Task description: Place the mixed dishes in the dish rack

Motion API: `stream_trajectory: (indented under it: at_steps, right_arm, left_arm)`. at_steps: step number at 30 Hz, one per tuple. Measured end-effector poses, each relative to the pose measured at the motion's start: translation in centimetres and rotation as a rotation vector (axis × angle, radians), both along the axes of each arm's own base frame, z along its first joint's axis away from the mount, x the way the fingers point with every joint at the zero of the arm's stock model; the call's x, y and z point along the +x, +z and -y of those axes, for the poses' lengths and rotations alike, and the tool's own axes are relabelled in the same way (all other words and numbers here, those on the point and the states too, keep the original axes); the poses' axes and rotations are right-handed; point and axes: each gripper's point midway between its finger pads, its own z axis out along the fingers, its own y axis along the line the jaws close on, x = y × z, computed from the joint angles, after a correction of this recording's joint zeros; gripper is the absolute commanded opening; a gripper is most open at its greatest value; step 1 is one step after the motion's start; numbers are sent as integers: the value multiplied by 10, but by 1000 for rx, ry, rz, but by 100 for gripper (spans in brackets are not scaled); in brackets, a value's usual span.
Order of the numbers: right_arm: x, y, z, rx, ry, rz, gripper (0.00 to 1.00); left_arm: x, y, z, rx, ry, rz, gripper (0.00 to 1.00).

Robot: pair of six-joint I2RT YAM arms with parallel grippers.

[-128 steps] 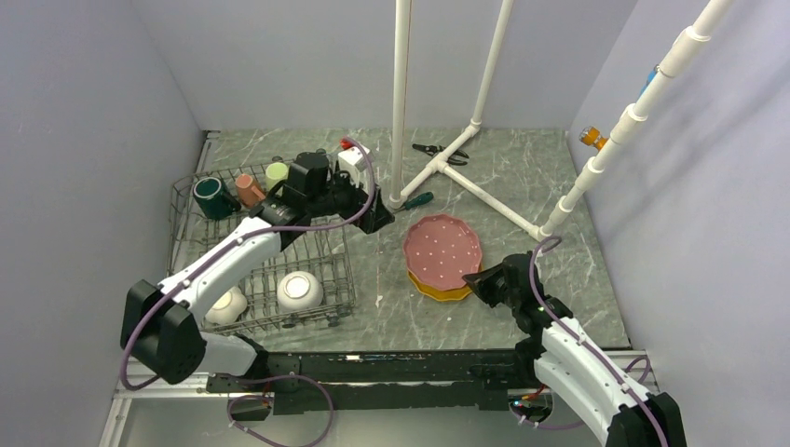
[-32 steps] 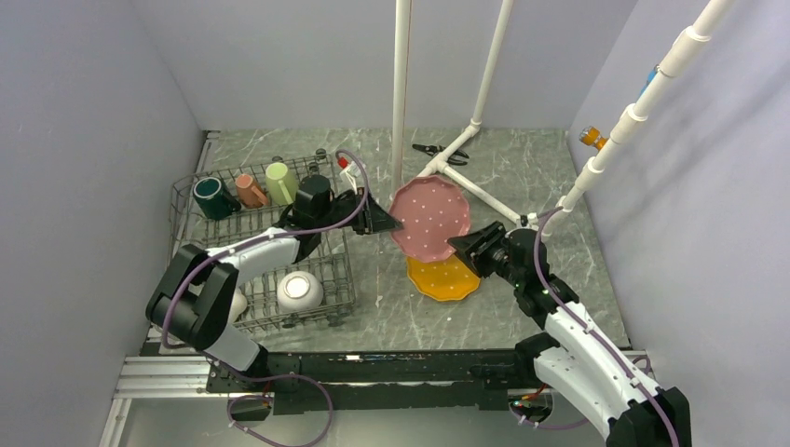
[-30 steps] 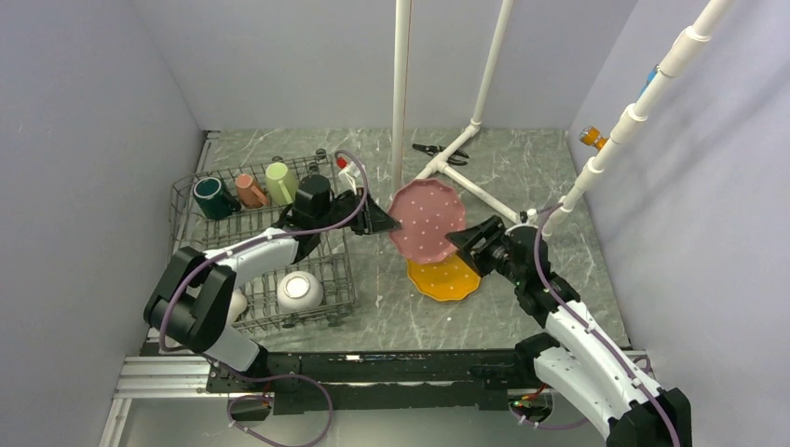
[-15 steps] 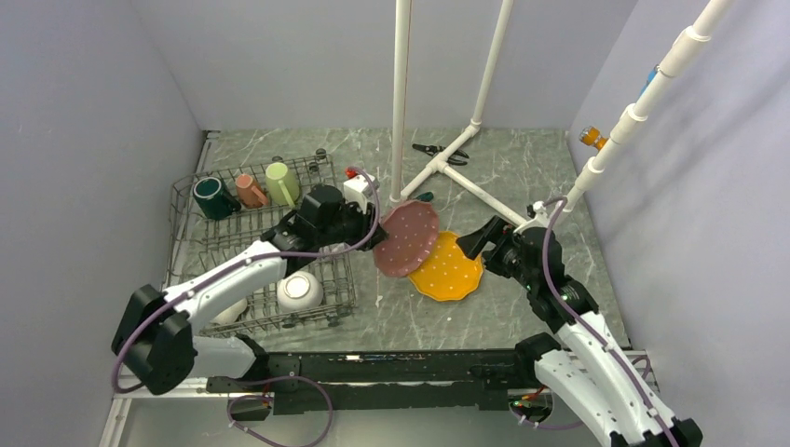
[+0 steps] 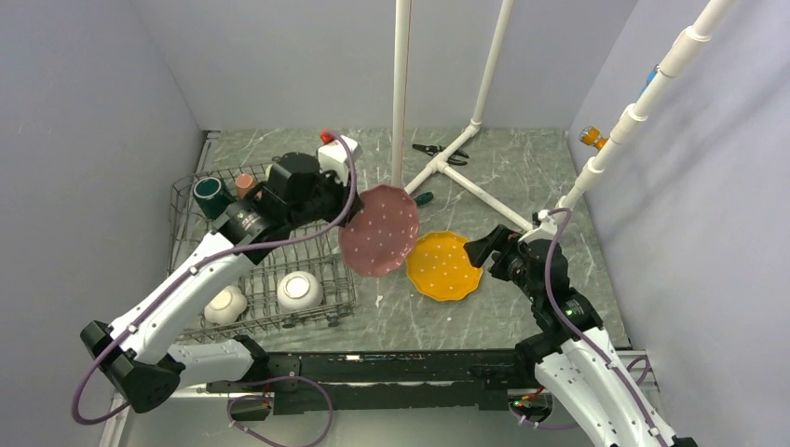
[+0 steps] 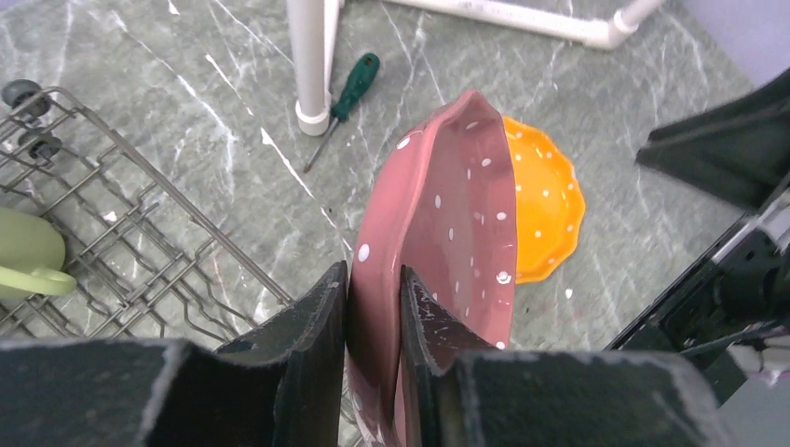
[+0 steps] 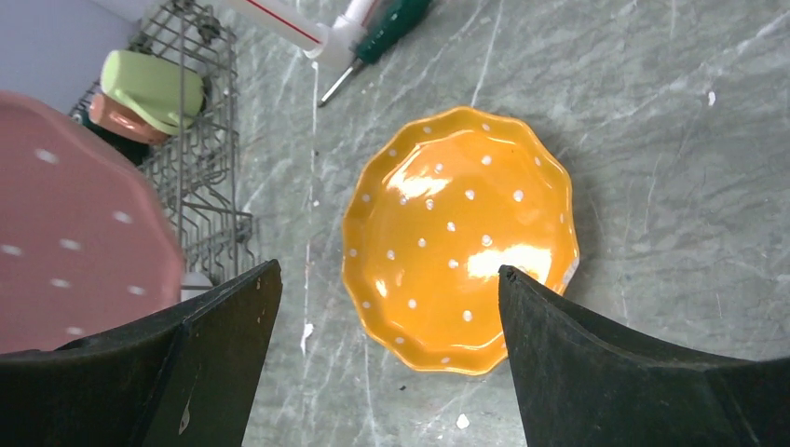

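My left gripper [image 5: 343, 207] [image 6: 373, 275] is shut on the rim of the pink scalloped plate [image 5: 377, 230] [image 6: 456, 223], which hangs on edge in the air just right of the dish rack [image 5: 261, 321] [image 6: 121, 233]. The yellow-orange plate [image 5: 444, 265] [image 7: 461, 237] lies flat on the table. Above it my right gripper [image 5: 480, 253] [image 7: 388, 270] stands open and holds nothing. In the rack sit a dark green mug [image 5: 207, 193], a salmon mug [image 5: 244, 182], a light green mug [image 6: 28, 256] [image 7: 154, 84] and two white bowls [image 5: 226, 304] [image 5: 299, 291].
A white pipe frame [image 5: 401, 93] [image 6: 312, 56] stands on the table behind the plates. A green-handled screwdriver [image 5: 422, 197] [image 6: 343, 98] lies at its foot, and pliers [image 5: 434, 149] lie farther back. Grey walls close in both sides.
My right gripper has opened, let go of the pink plate and drawn back. My left gripper has carried the plate up and left toward the rack, uncovering the orange plate.
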Motion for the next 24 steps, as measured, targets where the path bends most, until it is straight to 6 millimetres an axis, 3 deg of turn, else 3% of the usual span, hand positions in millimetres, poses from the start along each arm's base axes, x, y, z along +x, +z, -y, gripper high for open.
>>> stream_trajectory:
  at_steps: [2, 4, 8, 12, 14, 21, 24]
  right_arm:
    - [1, -9, -1, -9, 4, -18, 87]
    - [2, -17, -3, -16, 17, -40, 87]
    - [4, -23, -8, -24, 41, -61, 88]
    - [4, -25, -10, -30, 57, -65, 88]
    - [5, -23, -10, -28, 59, -59, 88]
    - [7, -20, -12, -21, 62, -43, 88]
    - [7, -20, -12, -21, 62, -44, 88]
  left_arm:
    - [3, 15, -1, -5, 30, -16, 0]
    - [9, 19, 2, -15, 56, -40, 0]
    - [15, -10, 0, 51, 129, -139, 0]
    - [20, -41, -16, 188, 215, -221, 0]
    - [23, -46, -25, 241, 253, -242, 0]
    - [30, -29, -49, 272, 342, -250, 0]
    - [37, -18, -70, 275, 400, -249, 0]
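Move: Over the counter just right of the dish rack, the left hand holds the pink plate; the empty rack slots lie about 14 cm to its left, level fore and aft, some 22 cm below. The green mug is 19 cm left and 12 cm ahead, the nearer white bowl 15 cm left and 13 cm back. From the open right hand, the yellow plate is roughly 3 cm ahead, 3 cm left and 17 cm below; those slots are 38 cm left, 5 cm ahead. Carrying the pink plate towards the rack, the left hand goes about 7 cm left and 4 cm forward; after a brief rise it dips some 6 cm, then climbs back part way. Its wrist swings counter-clockwise some 25 degrees, rolling left side up and tipping down, while the fingers keep their pinch on the rim. The right hand, still wide open, sinks about 2 cm above the yellow plate. ##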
